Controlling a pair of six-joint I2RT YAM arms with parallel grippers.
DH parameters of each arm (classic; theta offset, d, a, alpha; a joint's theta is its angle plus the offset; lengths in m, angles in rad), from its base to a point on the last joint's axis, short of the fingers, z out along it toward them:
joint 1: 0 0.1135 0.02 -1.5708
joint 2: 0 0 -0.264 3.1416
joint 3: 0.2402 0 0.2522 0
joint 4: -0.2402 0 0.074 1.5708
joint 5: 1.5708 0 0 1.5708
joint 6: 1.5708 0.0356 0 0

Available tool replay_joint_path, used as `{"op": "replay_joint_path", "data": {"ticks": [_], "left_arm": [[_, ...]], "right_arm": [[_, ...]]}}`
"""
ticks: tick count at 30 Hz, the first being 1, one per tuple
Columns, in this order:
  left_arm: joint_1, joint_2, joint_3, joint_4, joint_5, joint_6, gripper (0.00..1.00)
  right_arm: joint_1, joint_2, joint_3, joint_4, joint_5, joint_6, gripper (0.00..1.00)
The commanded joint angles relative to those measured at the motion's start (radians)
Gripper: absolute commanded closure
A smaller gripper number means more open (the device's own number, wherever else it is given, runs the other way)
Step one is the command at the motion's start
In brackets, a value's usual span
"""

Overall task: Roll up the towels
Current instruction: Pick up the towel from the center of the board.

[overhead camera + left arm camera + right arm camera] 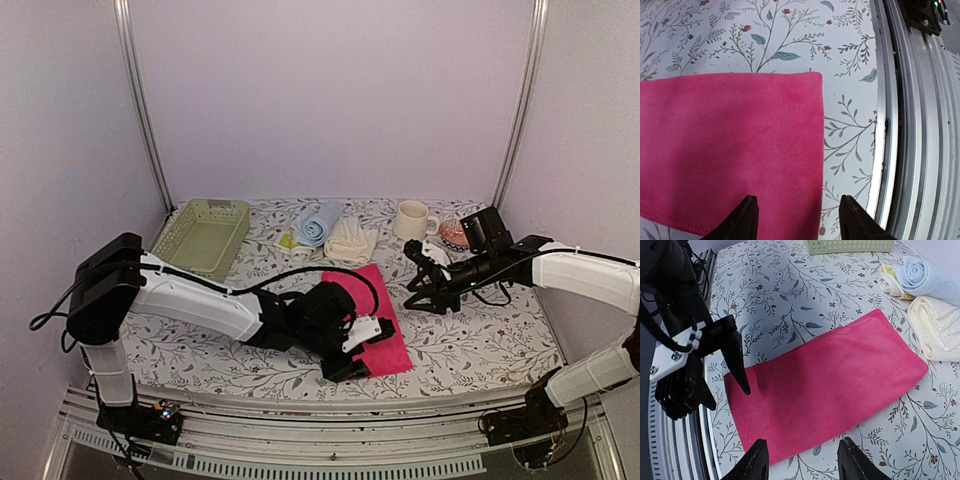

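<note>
A hot pink towel (378, 318) lies flat and unrolled on the flowered table; it also shows in the left wrist view (730, 145) and the right wrist view (835, 380). My left gripper (352, 356) hovers over its near end, open and empty, its jaws straddling the towel's short edge (797, 220). My right gripper (424, 300) is to the right of the towel, open and empty. At the back lie a rolled light blue towel (318, 222), a cream towel (350, 241) and a yellow-green towel (288, 243).
A pale green mesh basket (205, 235) stands at the back left. A cream mug (411, 220) and a small patterned object (455, 234) sit at the back right. The metal front rail (912, 125) runs close to the pink towel's near end.
</note>
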Motion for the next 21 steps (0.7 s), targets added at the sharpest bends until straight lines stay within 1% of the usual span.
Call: {"op": "replay_joint_path", "data": {"ticks": [1,5,8,11,13,16,18,21], "left_arm": [[-0.039,0.047,0.020,-0.015,-0.015,-0.034,0.44],[-0.041,0.089,0.008,-0.021,-0.049,-0.051,0.49],[-0.040,0.105,0.002,-0.027,-0.096,-0.055,0.49],[-0.042,0.122,0.000,-0.034,-0.101,-0.056,0.50],[-0.045,0.128,-0.010,-0.031,-0.108,-0.055,0.54],[-0.047,0.134,-0.024,-0.029,-0.140,-0.059,0.67],[-0.047,0.130,-0.028,-0.035,-0.151,-0.064,0.79],[-0.046,0.127,-0.026,-0.050,-0.140,-0.070,0.95]], "right_arm": [[-0.005,0.017,0.032,0.002,-0.018,-0.017,0.50],[-0.005,0.013,0.030,0.000,-0.017,-0.017,0.51],[-0.006,0.014,0.029,0.000,-0.020,-0.020,0.51],[-0.006,0.018,0.032,-0.010,-0.022,-0.024,0.51],[-0.005,0.018,0.034,-0.033,-0.019,-0.033,0.51],[-0.005,-0.008,0.044,-0.086,-0.017,-0.061,0.53],[-0.005,-0.045,0.046,-0.125,-0.019,-0.079,0.53],[-0.001,-0.090,0.043,-0.197,-0.030,-0.124,0.53]]}}
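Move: From the left hand, the middle of the pink towel lies about 14 cm ahead, 3 cm to the right and 4 cm lower; its near edge runs right under the open fingers. The white towel lies beyond its far end, some 38 cm ahead of the hand and 1 cm right, with the blue towel about 44 cm ahead and 8 cm left. From the right hand the pink towel is roughly 9 cm left, 5 cm ahead and 14 cm below. Down goes the left hand, about 4 cm and easing roughly 1 cm back towards the base at first, onto the near edge of the pink towel, left of that edge's middle. There it stays low, drifts a little forward again, and closes its fingers from half open to nearly shut, pinching the edge between them. ##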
